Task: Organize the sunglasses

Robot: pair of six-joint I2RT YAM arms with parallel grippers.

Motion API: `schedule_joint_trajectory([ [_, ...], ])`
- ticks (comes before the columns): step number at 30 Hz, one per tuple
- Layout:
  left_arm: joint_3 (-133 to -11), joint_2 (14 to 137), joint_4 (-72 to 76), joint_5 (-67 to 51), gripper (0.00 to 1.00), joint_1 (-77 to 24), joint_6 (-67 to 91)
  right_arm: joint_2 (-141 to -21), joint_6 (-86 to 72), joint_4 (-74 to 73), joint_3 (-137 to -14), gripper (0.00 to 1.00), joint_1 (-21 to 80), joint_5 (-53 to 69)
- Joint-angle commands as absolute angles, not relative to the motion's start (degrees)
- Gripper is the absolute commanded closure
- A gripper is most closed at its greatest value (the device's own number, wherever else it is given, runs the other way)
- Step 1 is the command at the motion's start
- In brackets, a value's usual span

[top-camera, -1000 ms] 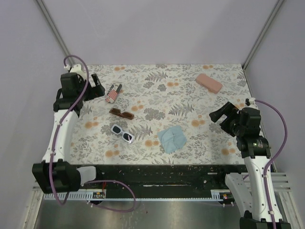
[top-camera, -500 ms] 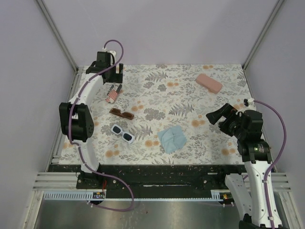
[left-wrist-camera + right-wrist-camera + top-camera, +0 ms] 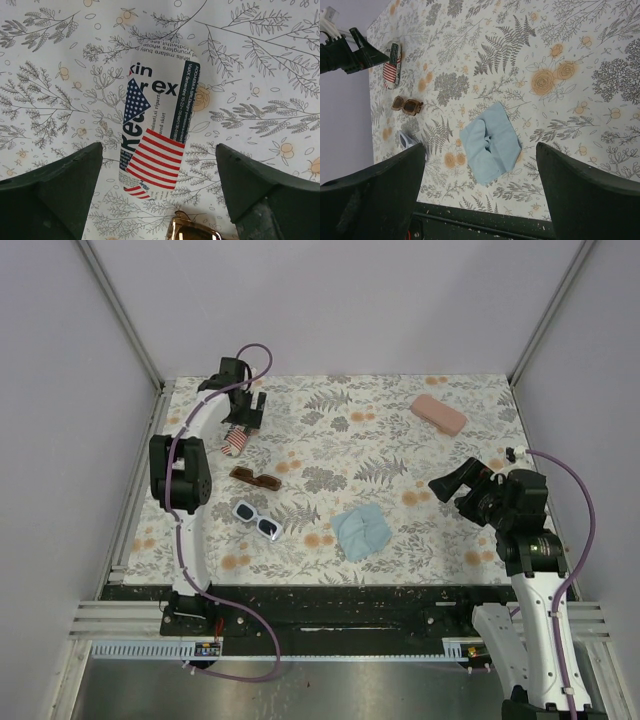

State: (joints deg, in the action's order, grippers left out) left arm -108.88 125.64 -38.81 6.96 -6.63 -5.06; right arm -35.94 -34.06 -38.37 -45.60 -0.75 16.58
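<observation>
The white-framed sunglasses (image 3: pixel 257 521) lie at the near left of the table. The brown sunglasses (image 3: pixel 257 478) lie just behind them. My left gripper (image 3: pixel 246 416) reaches to the far left and hangs open over the stars-and-stripes pouch (image 3: pixel 233 439). In the left wrist view the pouch (image 3: pixel 157 135) lies flat between the spread fingers (image 3: pixel 55 195), and a corner of the brown sunglasses (image 3: pixel 192 231) shows at the bottom edge. My right gripper (image 3: pixel 452 483) is open above the table's right side. The right wrist view shows the brown pair (image 3: pixel 407 105) and a bit of the white pair (image 3: pixel 409 141).
A crumpled light blue cloth (image 3: pixel 361 531) lies near the front middle, framed by my right fingers (image 3: pixel 375 190) in the wrist view. A pink hard case (image 3: pixel 438 414) sits at the far right. Grey walls close off the left, back and right.
My left arm has swung from the left edge out to the far left, bringing its open gripper over the striped pouch. The right gripper has drifted slightly left.
</observation>
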Motion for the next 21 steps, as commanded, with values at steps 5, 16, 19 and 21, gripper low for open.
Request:
schedule_joint_trajectory([
  [5, -115.8, 130.9, -41.9, 5.5, 0.04, -5.1, -5.1, -37.6, -32.6, -34.8, -44.7, 0.01, -0.6, 18.8],
  [16, -117.7, 133.7, -43.4, 4.8, 0.25, -3.9, -4.5, -38.8, -32.3, -34.9, -45.0, 0.00, -0.5, 17.9],
  [19, -117.9, 134.4, -43.6, 4.2, 0.31, -3.8, -4.5, -38.8, -32.3, -34.9, -44.9, 0.01, -0.5, 18.0],
  [21, -119.0, 135.3, -44.6, 3.5, 0.42, -3.8, -4.5, -38.6, -32.3, -34.9, -45.0, 0.01, -0.5, 18.1],
])
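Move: The flag-print glasses case lies just under my open left hand, its middle about 2 cm ahead, 1 cm to the left and some 6 cm below. The brown sunglasses are roughly 10 cm back and 3 cm to the right, the white pair about 22 cm back and 4 cm to the right, both some 8 cm lower than the hand. From my right hand the case is about 27 cm ahead, 54 cm to the left and 20 cm down. I sink my left hand about 5 cm, almost straight down onto the glasses case, easing some 2 cm to the left and tipping the fingers about 10 degrees further downward. While sinking I start to close the wide-open fingers to roughly two-thirds, bringing one in on each long side, a little nearer to me than the case's middle. ##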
